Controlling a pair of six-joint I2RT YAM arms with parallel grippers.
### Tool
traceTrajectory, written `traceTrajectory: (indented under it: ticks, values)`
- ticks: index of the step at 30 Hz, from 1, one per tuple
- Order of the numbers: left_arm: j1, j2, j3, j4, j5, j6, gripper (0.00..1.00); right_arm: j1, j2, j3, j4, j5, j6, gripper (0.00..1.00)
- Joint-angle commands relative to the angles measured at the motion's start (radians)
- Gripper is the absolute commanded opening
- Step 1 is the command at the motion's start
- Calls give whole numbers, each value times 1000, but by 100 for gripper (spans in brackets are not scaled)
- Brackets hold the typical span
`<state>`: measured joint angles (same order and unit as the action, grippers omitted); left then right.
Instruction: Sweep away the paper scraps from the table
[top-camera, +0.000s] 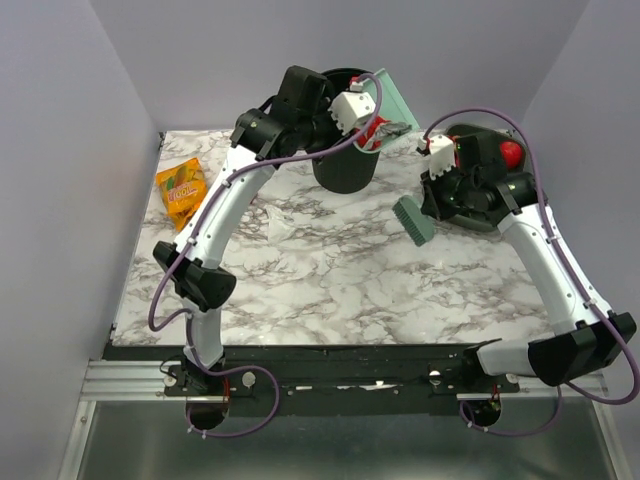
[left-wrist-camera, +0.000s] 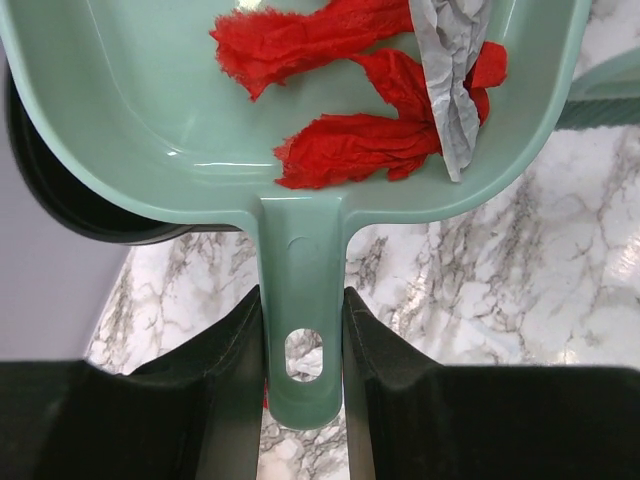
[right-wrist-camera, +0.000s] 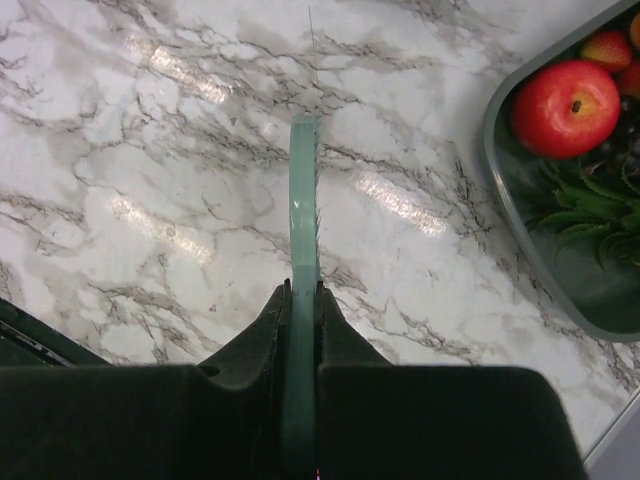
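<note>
My left gripper (left-wrist-camera: 303, 340) is shut on the handle of a teal dustpan (left-wrist-camera: 150, 110). In the pan lie red paper scraps (left-wrist-camera: 350, 150) and a crumpled whitish strip (left-wrist-camera: 455, 70). In the top view the left gripper (top-camera: 352, 112) holds the dustpan (top-camera: 393, 98) tilted over a black bin (top-camera: 342, 165) at the back of the table (top-camera: 330, 270), with a bit of the red paper scraps (top-camera: 374, 131) showing. My right gripper (right-wrist-camera: 303, 295) is shut on a teal brush (right-wrist-camera: 304, 200), seen edge-on above bare marble. From above, the brush (top-camera: 412, 221) hangs right of the bin.
An orange snack packet (top-camera: 182, 190) lies at the table's back left. A dark tray (right-wrist-camera: 500, 170) with a red apple (right-wrist-camera: 565, 105) and greenery stands at the back right, close to the right gripper. The bin's dark rim (left-wrist-camera: 60, 190) shows under the dustpan.
</note>
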<state>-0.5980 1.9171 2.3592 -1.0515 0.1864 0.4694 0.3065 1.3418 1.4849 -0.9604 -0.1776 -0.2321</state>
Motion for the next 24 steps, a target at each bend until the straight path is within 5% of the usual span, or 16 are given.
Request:
traceTrajectory:
  ticks: [1,13,24]
  values:
    - [40,29,78,44,-36,-43,0,-15,-20,-40,17,-43,11,1]
    - [104,209,288,246,-339,-34,0,-47,22,-23,29,-89,39,1]
    - [132,275,287,427,-442,161,0,-69,-21,-83,25,-105,42,1]
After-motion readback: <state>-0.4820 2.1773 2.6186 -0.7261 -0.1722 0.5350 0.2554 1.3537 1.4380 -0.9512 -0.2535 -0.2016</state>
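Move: The bin stands about 12 cm ahead of the left hand, roughly in line sideways, its middle some 20 cm below. The red and grey scraps lie in the held dustpan, around 8 cm ahead of that hand, 8 cm right and 8 cm lower. On the table, some 34 cm down, a pale scrap lies 3 cm ahead and 15 cm left. From the right hand the bin is about 20 cm ahead, 16 cm left, its middle 11 cm below. Forward by about 15 cm, and some 6 cm to the left with a slight rise, the left hand carries the loaded dustpan over the bin's mouth towards its left far side. It keeps its grip on the handle while the wrist swings counter-clockwise by about 25 degrees and the fingers tip up by some 20, easing off near the end. ##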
